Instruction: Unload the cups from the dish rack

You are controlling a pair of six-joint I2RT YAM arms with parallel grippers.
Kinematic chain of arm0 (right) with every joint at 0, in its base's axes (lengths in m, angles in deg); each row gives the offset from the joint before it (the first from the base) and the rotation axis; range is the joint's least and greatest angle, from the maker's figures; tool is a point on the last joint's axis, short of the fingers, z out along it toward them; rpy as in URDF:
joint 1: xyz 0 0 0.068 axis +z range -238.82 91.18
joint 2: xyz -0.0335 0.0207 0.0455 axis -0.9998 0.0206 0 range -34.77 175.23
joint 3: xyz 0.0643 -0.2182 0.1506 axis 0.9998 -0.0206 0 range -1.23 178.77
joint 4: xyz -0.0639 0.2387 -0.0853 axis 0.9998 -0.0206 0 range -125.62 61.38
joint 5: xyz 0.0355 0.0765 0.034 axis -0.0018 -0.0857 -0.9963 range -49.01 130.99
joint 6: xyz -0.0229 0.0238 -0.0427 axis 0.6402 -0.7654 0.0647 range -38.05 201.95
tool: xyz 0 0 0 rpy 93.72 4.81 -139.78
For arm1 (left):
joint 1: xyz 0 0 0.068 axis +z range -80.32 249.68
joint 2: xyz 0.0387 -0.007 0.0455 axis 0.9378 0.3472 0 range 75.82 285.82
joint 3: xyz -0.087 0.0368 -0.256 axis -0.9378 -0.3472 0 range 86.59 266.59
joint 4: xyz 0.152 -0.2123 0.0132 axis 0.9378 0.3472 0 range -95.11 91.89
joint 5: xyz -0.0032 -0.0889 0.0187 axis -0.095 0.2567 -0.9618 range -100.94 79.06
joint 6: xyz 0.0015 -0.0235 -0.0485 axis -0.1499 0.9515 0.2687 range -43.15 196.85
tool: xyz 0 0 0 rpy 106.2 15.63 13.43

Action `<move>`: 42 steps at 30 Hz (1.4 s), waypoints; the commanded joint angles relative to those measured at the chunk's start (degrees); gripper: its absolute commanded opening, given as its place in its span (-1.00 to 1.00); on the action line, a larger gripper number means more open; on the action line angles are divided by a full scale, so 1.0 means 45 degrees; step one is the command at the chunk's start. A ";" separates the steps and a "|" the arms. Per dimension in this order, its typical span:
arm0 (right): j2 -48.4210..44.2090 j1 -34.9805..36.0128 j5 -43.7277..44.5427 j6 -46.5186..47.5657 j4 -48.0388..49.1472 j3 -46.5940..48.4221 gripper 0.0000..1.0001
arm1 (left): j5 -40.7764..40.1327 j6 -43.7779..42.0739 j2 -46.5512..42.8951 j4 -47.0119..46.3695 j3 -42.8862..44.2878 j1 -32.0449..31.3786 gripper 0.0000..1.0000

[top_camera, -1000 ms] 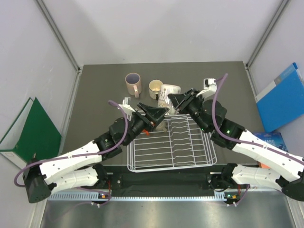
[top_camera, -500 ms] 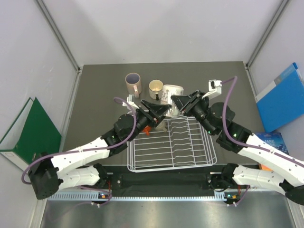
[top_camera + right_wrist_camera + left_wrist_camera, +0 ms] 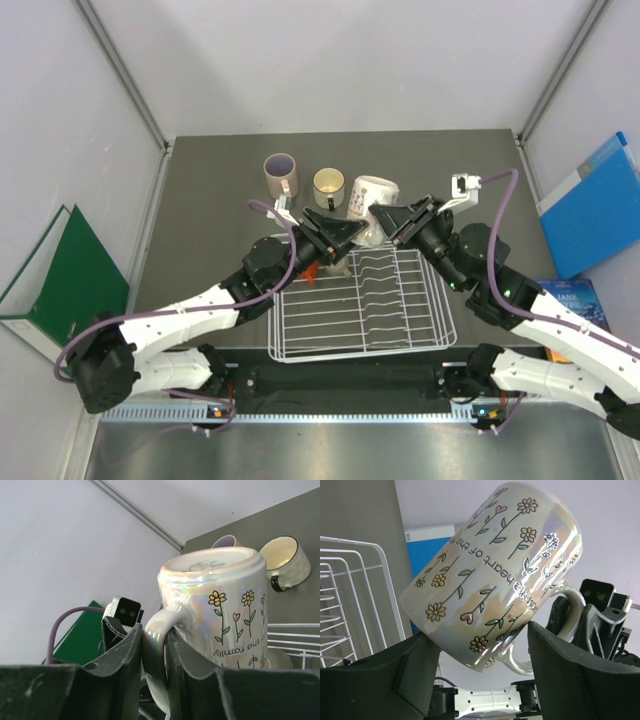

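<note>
A pearly flowered mug [image 3: 372, 193] hangs tilted above the far edge of the white wire dish rack [image 3: 400, 330]. My right gripper [image 3: 154, 630] is shut on its handle, one finger through the loop. My left gripper [image 3: 477, 675] is open, its fingers [image 3: 405, 675] standing either side of the mug's [image 3: 495, 575] lower body; a gap shows on the handle side. A pinkish mug with purple inside [image 3: 280, 172] and a cream cup with a dark rim [image 3: 327, 184] stand on the table behind the rack. Something red-orange [image 3: 311, 274] peeks out under the left arm at the rack's far left corner.
A green folder [image 3: 60, 280] leans at the left wall. Blue folders [image 3: 590, 205] lie at the right. Both arms cross over the rack's far half. The rack's near slots [image 3: 350, 320] hold nothing that shows.
The right gripper has carried the flowered mug a little to the right. The left gripper has followed up to it, and its jaws have narrowed around the mug's body.
</note>
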 commanded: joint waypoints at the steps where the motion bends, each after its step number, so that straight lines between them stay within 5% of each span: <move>1: -0.0760 0.0023 -0.1172 -0.0150 0.0502 -0.0354 -1.00 | 0.0083 -0.0061 0.0020 -0.2744 0.0623 0.0507 0.39; 8: -0.1132 0.0023 -0.1543 -0.0169 -0.0339 -0.0843 -1.00 | 0.0785 0.0056 0.0469 -0.3778 0.0993 0.0898 0.15; 23: -0.1601 0.0042 -0.2852 -0.0619 -0.0535 -0.2856 -1.00 | 0.2543 0.0876 0.2617 -0.7451 0.1540 0.0937 0.17; 40: -0.1756 0.0023 -0.3302 -0.0482 -0.0574 -0.3012 -1.00 | 0.5180 0.2672 0.4884 -1.2355 0.2478 0.0937 -0.54; 42: -0.1815 0.0023 -0.3205 -0.0501 -0.0652 -0.3051 -1.00 | 0.5454 0.2810 0.4981 -1.2763 0.2517 0.0957 -0.82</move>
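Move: The flowered mug, held bottom-up by its handle in the right fingers, has its middle about 6 cm ahead of the left hand, 5 cm to its right and 2 cm above. Some 18 cm below the left hand, the small grey cup lies 3 cm left and level, the orange cup 10 cm left and 2 back, and the cream cup 20 cm ahead and 5 left. From the right hand the mug's middle is 6 cm ahead, 1 left and 3 below. The left fingers close on the flowered mug's rim, one inside the mouth and one outside, as that hand works about 5 cm to the right and a little forward and up, turning clockwise. The right hand sinks with the handle, drawing back slightly; then its fingers come off the handle and shut on nothing, ending about 10 cm lower and 5 cm back. ##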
